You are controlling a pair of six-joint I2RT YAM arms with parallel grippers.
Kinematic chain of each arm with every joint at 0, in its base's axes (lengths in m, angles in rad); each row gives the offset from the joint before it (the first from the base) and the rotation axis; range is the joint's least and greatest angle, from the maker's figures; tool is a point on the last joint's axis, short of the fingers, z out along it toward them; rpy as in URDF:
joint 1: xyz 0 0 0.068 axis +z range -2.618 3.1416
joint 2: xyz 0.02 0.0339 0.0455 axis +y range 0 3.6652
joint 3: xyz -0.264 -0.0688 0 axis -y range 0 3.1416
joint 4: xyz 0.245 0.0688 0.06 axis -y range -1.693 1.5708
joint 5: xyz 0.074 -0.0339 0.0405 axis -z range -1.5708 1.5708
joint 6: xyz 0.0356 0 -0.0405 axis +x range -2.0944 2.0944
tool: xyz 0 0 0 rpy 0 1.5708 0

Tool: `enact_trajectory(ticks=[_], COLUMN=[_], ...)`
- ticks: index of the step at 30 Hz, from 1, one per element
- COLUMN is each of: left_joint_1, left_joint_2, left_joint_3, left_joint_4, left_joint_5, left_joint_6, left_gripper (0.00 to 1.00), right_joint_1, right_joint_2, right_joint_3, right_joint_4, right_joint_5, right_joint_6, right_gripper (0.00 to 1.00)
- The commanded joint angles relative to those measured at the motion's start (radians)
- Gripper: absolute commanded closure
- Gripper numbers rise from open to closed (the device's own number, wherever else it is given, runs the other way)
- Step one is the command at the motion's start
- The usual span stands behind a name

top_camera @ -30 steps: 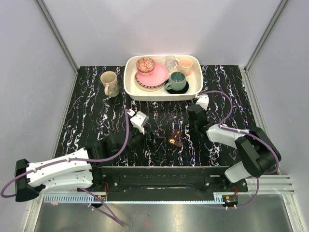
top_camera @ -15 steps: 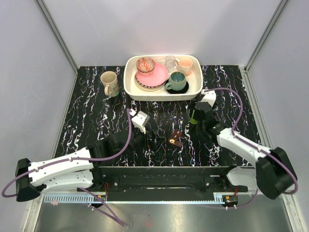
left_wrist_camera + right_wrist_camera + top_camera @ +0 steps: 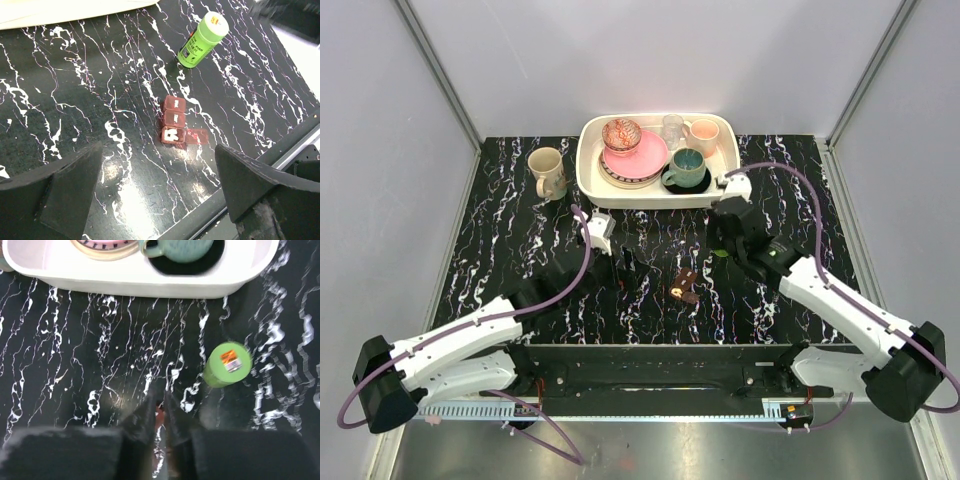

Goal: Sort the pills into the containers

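Observation:
The containers [image 3: 683,285] are a small red-brown pill case lying mid-table. In the left wrist view the containers [image 3: 174,117] show three compartments. The nearest one is open, with white pills [image 3: 172,134] inside and its lid folded out to the right. A green pill bottle [image 3: 202,40] stands free behind the case. My left gripper [image 3: 628,272] hovers left of the case. In its own view the left gripper [image 3: 157,160] is open wide and empty. My right gripper [image 3: 718,240] hangs beside the green bottle [image 3: 227,365]. The right gripper [image 3: 161,407] is shut to a thin slit, with something reddish showing through.
A white tray [image 3: 590,175] of crockery sits at the back, and its rim [image 3: 150,285] lies just beyond my right fingers. A beige mug [image 3: 547,172] stands left of the tray. A black rail [image 3: 660,360] runs along the near edge.
My right gripper let go of the green bottle, which now stands free, and its jaws closed again. The right arm stretched out towards the tray. My left gripper moved slightly back.

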State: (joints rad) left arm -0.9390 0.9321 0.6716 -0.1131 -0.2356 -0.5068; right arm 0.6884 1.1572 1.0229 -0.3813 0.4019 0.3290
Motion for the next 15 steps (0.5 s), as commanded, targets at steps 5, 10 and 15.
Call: enact_trajectory(ticks=[5, 10, 15], left_joint_1=[0.005, 0.003, 0.003], left_joint_2=[-0.021, -0.004, 0.011], left_joint_3=[-0.036, -0.032, -0.024], left_joint_4=[0.043, 0.049, 0.047], left_joint_5=[0.044, 0.059, 0.062], left_joint_6=[-0.036, -0.038, -0.033], left_gripper=[0.01, 0.01, 0.01], right_joint_1=[0.002, 0.002, 0.002], right_joint_2=[0.028, 0.117, 0.203], right_joint_3=[-0.171, -0.225, -0.247], right_joint_4=[-0.102, -0.064, -0.008], right_joint_5=[-0.142, -0.267, -0.298], right_joint_6=[0.126, 0.131, 0.13], right_gripper=[1.0, 1.0, 1.0])
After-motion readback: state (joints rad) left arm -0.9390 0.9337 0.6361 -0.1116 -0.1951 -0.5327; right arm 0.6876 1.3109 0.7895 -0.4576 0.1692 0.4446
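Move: The pillbox, with its lid open at the near end, lies about 22 cm below my right hand, some 6 cm back and 5 cm to the left. The green bottle stands about 5 cm ahead of this hand and 7 cm to its right, with its middle some 17 cm down. The white tray is about 24 cm ahead, 9 cm left and 20 cm down. From my left hand the pillbox lies about 5 cm ahead, 11 cm right and 18 cm down. I bring my right hand down quickly towards the pillbox, about 16 cm, drawing back some 7 cm on the way and tipping the fingers nearly 30 degrees steeper. Early on I shut the part-open fingers on nothing, and I end with the closed tips just above the table beside the pillbox. My left hand sinks slightly with its fingers still wide open. ##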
